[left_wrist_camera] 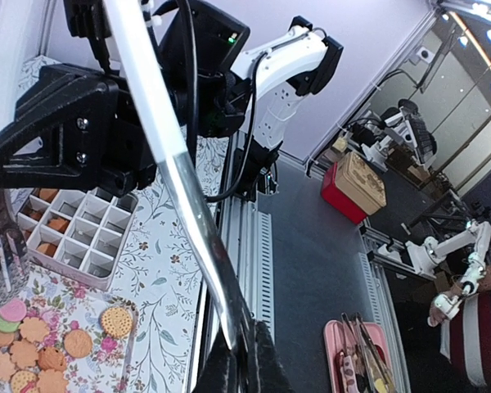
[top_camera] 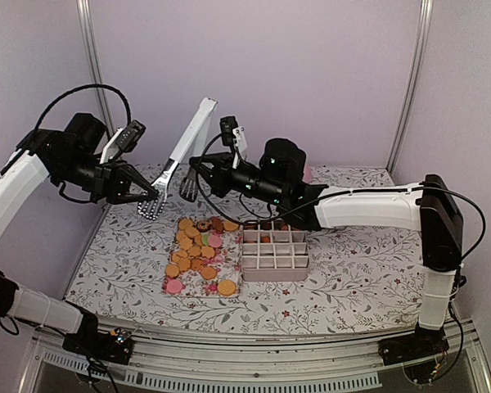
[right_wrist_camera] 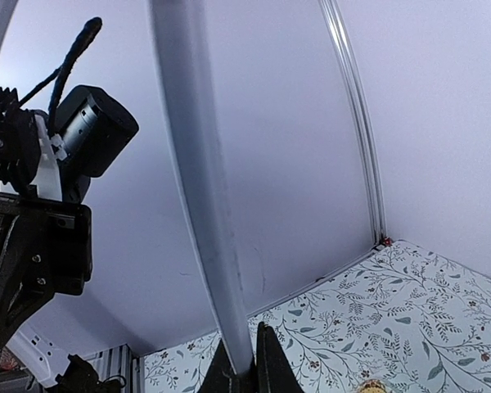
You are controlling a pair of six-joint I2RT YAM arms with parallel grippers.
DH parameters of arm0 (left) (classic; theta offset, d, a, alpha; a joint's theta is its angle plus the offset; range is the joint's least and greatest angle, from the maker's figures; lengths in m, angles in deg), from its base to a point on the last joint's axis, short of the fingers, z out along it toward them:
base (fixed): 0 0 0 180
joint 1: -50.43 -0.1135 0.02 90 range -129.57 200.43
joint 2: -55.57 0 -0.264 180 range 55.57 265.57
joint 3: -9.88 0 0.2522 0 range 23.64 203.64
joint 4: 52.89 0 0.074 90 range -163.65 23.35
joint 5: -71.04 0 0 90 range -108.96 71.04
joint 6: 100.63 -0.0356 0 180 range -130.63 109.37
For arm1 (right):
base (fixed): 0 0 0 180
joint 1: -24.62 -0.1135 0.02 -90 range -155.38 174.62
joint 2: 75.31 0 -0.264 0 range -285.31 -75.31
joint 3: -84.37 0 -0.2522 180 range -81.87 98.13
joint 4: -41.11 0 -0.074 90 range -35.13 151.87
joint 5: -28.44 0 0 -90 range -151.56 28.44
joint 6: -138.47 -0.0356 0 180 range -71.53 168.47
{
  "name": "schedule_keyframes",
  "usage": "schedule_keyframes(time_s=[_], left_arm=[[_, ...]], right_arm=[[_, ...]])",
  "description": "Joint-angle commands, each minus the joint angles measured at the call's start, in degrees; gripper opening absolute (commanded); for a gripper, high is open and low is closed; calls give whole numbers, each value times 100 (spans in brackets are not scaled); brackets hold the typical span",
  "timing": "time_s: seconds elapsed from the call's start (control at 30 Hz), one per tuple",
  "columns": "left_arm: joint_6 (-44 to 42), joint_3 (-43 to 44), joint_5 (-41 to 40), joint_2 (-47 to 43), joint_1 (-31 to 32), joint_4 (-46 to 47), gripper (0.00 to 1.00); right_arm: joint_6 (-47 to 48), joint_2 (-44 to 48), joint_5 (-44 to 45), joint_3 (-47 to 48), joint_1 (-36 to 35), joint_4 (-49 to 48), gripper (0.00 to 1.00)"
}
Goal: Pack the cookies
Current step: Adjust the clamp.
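The cookies [top_camera: 198, 248] lie on a floral tray [top_camera: 203, 284] at mid-table, mostly golden-orange with a few pink, and also show in the left wrist view [left_wrist_camera: 34, 342]. A white divided box [top_camera: 276, 250] [left_wrist_camera: 75, 237] stands to the tray's right, with a few cookies in its back cells. Metal tongs [top_camera: 184, 146] hang above the tray's far end, hinge up and claws down. My left gripper [top_camera: 154, 195] [left_wrist_camera: 242, 350] is shut on one tong arm. My right gripper [top_camera: 195, 166] [right_wrist_camera: 247, 370] is shut on the other arm [right_wrist_camera: 204, 205].
Purple walls with metal posts [top_camera: 92, 57] close in the back and sides. A flowered cloth [top_camera: 352, 270] covers the table. Off the table, the left wrist view shows a pink tray of utensils [left_wrist_camera: 340, 360] and a red box [left_wrist_camera: 353, 187] on the floor.
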Motion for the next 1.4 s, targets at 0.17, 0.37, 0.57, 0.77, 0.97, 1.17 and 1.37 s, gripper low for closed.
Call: schedule_keyframes(time_s=[0.17,0.37,0.57,0.77,0.97,1.17,1.37], left_arm=[[-871,-859,721,-649,142,1084,0],[-628,-1526,283,-713,152,1745,0],[-547,-1859,133,-758,151,2041,0],[-444,-2008,201,-717,146,2192,0],[-103,-2301,248,-741,151,2589,0],[278,-2658,79,-750,149,3077,0],[374,-2736,1,-767,147,3209,0]], right_arm=[[-314,406,-78,-744,806,948,55],[-182,1159,-1194,-1479,767,848,94],[97,1689,-2046,-2131,822,997,99],[-165,1437,-2786,-1937,820,711,99],[-276,1281,-2917,-1560,544,69,99],[26,1226,-2504,-1256,309,11,99],[79,1090,-2311,-1119,219,43,100]])
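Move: Above, back and right of the right hand lies the clamp's handle end: some 13 cm up, 6 cm back and 4 cm to the right, while the hand still pinches the clamp's right leg. From the left hand, shut on the other leg, the handle end is about 15 cm up, 9 cm right and 5 cm ahead. The cookies lie about 25 cm below the right hand, 2 cm to its left and 1 cm back; the divided box is level with it, 17 cm right and 24 cm down. Opening wide, the right fingers let go of the clamp's right leg; the hand swings about 8 cm right and 7 cm down, then back some 6 cm and up again with a little left, turning roughly 20 degrees counter-clockwise, until its open fingers face the handle end. The left hand keeps its pinch on the left leg and lowers the clamp about 9 cm towards the cookies. ##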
